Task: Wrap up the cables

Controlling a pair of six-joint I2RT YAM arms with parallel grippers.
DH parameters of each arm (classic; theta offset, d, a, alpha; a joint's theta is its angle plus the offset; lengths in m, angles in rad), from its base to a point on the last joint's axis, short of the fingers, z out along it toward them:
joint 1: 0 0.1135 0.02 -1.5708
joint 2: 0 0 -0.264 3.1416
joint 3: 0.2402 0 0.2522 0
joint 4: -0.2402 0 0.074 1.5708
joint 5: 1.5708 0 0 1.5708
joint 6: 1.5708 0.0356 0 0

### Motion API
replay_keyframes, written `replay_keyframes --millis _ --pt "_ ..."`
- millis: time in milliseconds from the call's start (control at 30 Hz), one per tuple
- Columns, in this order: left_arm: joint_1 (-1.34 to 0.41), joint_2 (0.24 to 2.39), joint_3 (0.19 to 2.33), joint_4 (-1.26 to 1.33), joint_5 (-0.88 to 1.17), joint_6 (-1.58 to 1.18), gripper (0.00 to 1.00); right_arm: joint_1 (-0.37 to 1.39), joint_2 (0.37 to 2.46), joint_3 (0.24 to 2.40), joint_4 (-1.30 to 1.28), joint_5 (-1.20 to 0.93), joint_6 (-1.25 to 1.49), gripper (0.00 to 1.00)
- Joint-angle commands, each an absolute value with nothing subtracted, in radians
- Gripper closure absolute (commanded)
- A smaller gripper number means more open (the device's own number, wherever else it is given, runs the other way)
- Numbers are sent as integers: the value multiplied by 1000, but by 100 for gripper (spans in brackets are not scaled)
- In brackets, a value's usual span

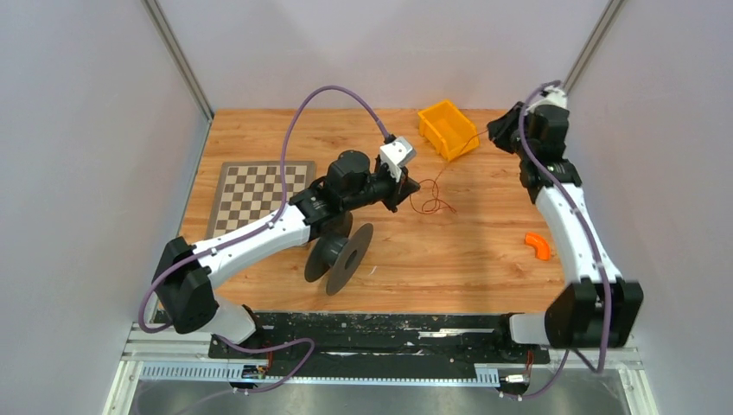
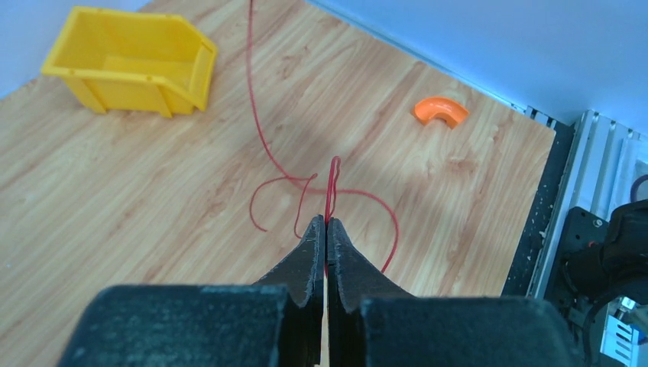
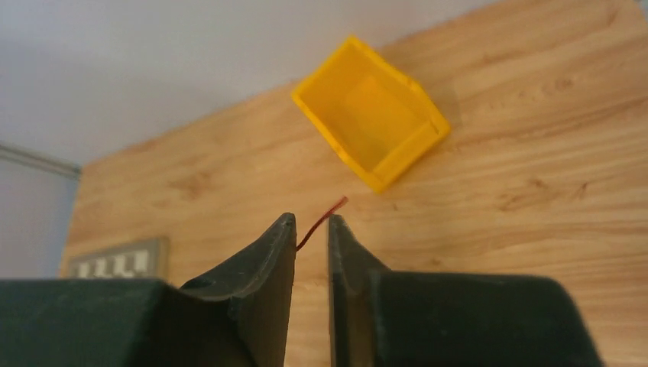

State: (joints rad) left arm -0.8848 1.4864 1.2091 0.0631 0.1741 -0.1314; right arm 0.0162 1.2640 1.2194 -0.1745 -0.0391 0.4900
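Note:
The thin red wire (image 1: pixel 432 206) hangs in loose loops above the wooden table, right of centre, and one strand runs up toward the yellow bin. My left gripper (image 2: pixel 326 220) is shut on a fold of this wire (image 2: pixel 333 187), just above the loops. It also shows in the top view (image 1: pixel 413 188). The dark grey spool (image 1: pixel 341 251) stands on the table under my left arm. My right gripper (image 3: pixel 312 222) hovers at the far right by the bin. Its jaws stand a narrow gap apart, and the wire's end (image 3: pixel 321 220) passes between them.
A yellow bin (image 1: pixel 448 128) stands at the back, empty inside in the right wrist view (image 3: pixel 370 115). An orange elbow piece (image 1: pixel 538 245) lies at the right. A checkerboard mat (image 1: pixel 259 194) lies at the left. Walls close in on three sides.

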Motion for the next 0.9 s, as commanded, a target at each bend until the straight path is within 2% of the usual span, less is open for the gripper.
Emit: replay_keyframes --millis 0,100,300,467,567,667,867 --pt "-884 1447 1249 71 154 -91 100 9 1457 1373 -425 -310 267 71" --pt "-882 1461 1277 48 109 -98 100 9 1494 1440 -568 -382 210 57" --pt "-873 1507 1364 -50 48 -99 100 9 1244 1241 -435 -510 167 35" --pt "-857 1524 1414 -89 58 -131 100 9 1047 953 -124 -700 216 34" --pt "-846 1539 1462 -131 52 -148 100 29 940 759 175 -786 301 34" --pt "-838 1555 1507 -176 49 -158 100 107 873 626 366 -720 273 34" --pt "-835 1541 1516 -184 80 -164 100 256 906 604 376 -528 165 32"
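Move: The right hand, at the loose end of the red cable, has the cable's loops about 9 cm back, 11 cm to its left and 30 cm below. From that hand the yellow box stands some 14 cm ahead and 4 cm left, the orange piece about 20 cm back and 13 cm right. From the left hand, already pinching the cable, the loops lie roughly 5 cm ahead, 7 cm right and 26 cm down. Right hand opens, lets go, sweeps some 20 cm back-left towards the cable loops; left, still pinching, rises forward. ##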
